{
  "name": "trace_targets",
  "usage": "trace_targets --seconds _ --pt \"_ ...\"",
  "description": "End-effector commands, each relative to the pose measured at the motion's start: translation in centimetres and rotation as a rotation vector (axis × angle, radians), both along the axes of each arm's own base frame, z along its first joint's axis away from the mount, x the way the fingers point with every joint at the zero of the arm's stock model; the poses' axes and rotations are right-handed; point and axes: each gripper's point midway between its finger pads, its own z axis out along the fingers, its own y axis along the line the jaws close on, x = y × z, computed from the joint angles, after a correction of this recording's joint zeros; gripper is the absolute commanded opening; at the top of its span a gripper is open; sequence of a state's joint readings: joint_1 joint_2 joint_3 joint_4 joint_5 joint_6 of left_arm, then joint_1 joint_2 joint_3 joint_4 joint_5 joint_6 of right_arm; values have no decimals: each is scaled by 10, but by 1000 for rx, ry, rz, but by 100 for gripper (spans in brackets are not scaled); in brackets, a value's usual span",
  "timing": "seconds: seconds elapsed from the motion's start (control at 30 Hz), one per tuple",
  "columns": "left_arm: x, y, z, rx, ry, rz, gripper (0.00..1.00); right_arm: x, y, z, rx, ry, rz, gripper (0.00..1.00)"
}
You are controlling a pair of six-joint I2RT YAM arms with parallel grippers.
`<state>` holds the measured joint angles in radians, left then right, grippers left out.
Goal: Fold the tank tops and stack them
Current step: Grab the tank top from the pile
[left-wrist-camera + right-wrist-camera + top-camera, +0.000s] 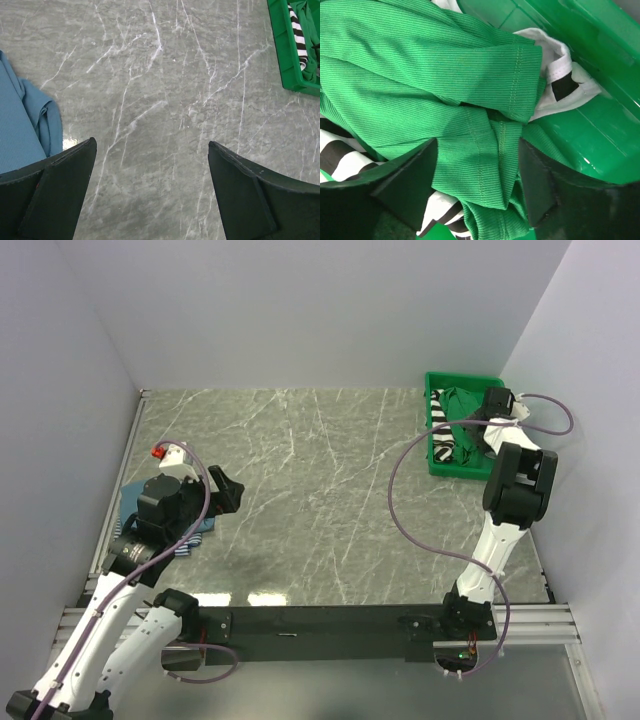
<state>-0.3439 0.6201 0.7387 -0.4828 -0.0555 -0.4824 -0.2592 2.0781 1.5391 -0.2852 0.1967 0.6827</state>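
Note:
A plain green tank top (420, 60) lies crumpled on a black-and-white striped tank top (340, 160) inside the green bin (590, 145). My right gripper (477, 145) is down in that bin (440, 465), open, its fingers standing on either side of a fold of the green cloth. At the table's left edge a solid blue tank top (132, 502) lies folded, with a blue-white striped one (197, 530) showing under my left arm. My left gripper (151, 142) hangs open over bare table, just right of the blue tank top (20, 130), with nothing between its fingers.
The green bin (285, 55) stands at the far right by the wall. White walls close the table on the left, back and right. A grey marbled tabletop (320, 500) stretches between the two arms. A purple cable loops from the right arm over the table.

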Motion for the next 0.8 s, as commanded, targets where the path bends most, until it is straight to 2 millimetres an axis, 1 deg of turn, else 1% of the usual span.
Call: trace_targets --seconds 0.0,0.1,0.13,0.17,0.3,0.43,0.47,0.5,0.53,0.6,0.63,0.67,0.7,0.77 --pt "3 -4 3 7 -23 -25 99 15 -8 18 -20 -64 -5 70" --pt "3 -4 2 10 -19 -27 99 17 -6 13 -12 -70 2 62" --pt "3 -4 2 8 -20 -26 99 17 -5 8 -6 -61 6 61" --pt "3 -4 2 9 -21 -28 99 20 -4 8 -1 -63 11 60" --pt "3 -4 1 10 -18 -28 99 18 1 -1 23 -54 30 62" --pt "3 -5 1 11 -15 -30 99 16 1 -12 25 -31 27 62" --pt "3 -5 1 11 -15 -30 100 16 0 -13 26 -31 25 61" --pt "4 -5 0 12 -12 -29 99 16 1 -13 26 -30 24 58" --pt "4 -4 0 12 -12 -29 99 16 0 -12 23 -37 21 46" --pt "4 -4 -1 12 -10 -25 99 15 -2 -10 17 -41 4 31" --pt "4 -4 0 12 -10 -24 99 15 -3 -4 10 -52 -1 16" --pt "4 -4 -1 13 -9 -24 99 15 -5 -1 4 -56 -12 10" --pt "4 -4 -1 13 -8 -25 99 15 -6 5 -4 -67 -16 0" --pt "5 -4 0 13 -9 -24 99 17 -9 24 -17 -104 -20 0"
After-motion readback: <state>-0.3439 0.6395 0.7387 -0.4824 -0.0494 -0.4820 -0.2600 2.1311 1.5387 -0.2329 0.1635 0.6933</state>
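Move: The green tank top in the bin spreads under the right hand, its middle about 5 cm to the left, 2 cm ahead and 3 cm below. The black-and-white striped top lies some 10 cm left and roughly 1 cm ahead, and a striped strap pokes out about 6 cm to the right and 2 cm ahead, both about 4 cm down. From the left hand the green top is some 63 cm right, 27 cm ahead and 20 cm lower. The right fingertips close on the folds of the green tank top near its hem and pinch a gathered bit between them. The hand first sinks about 2 cm into the cloth, easing forward about 1 cm with the fingers still well apart, then all but holds its place as they go from part-open to shut. ##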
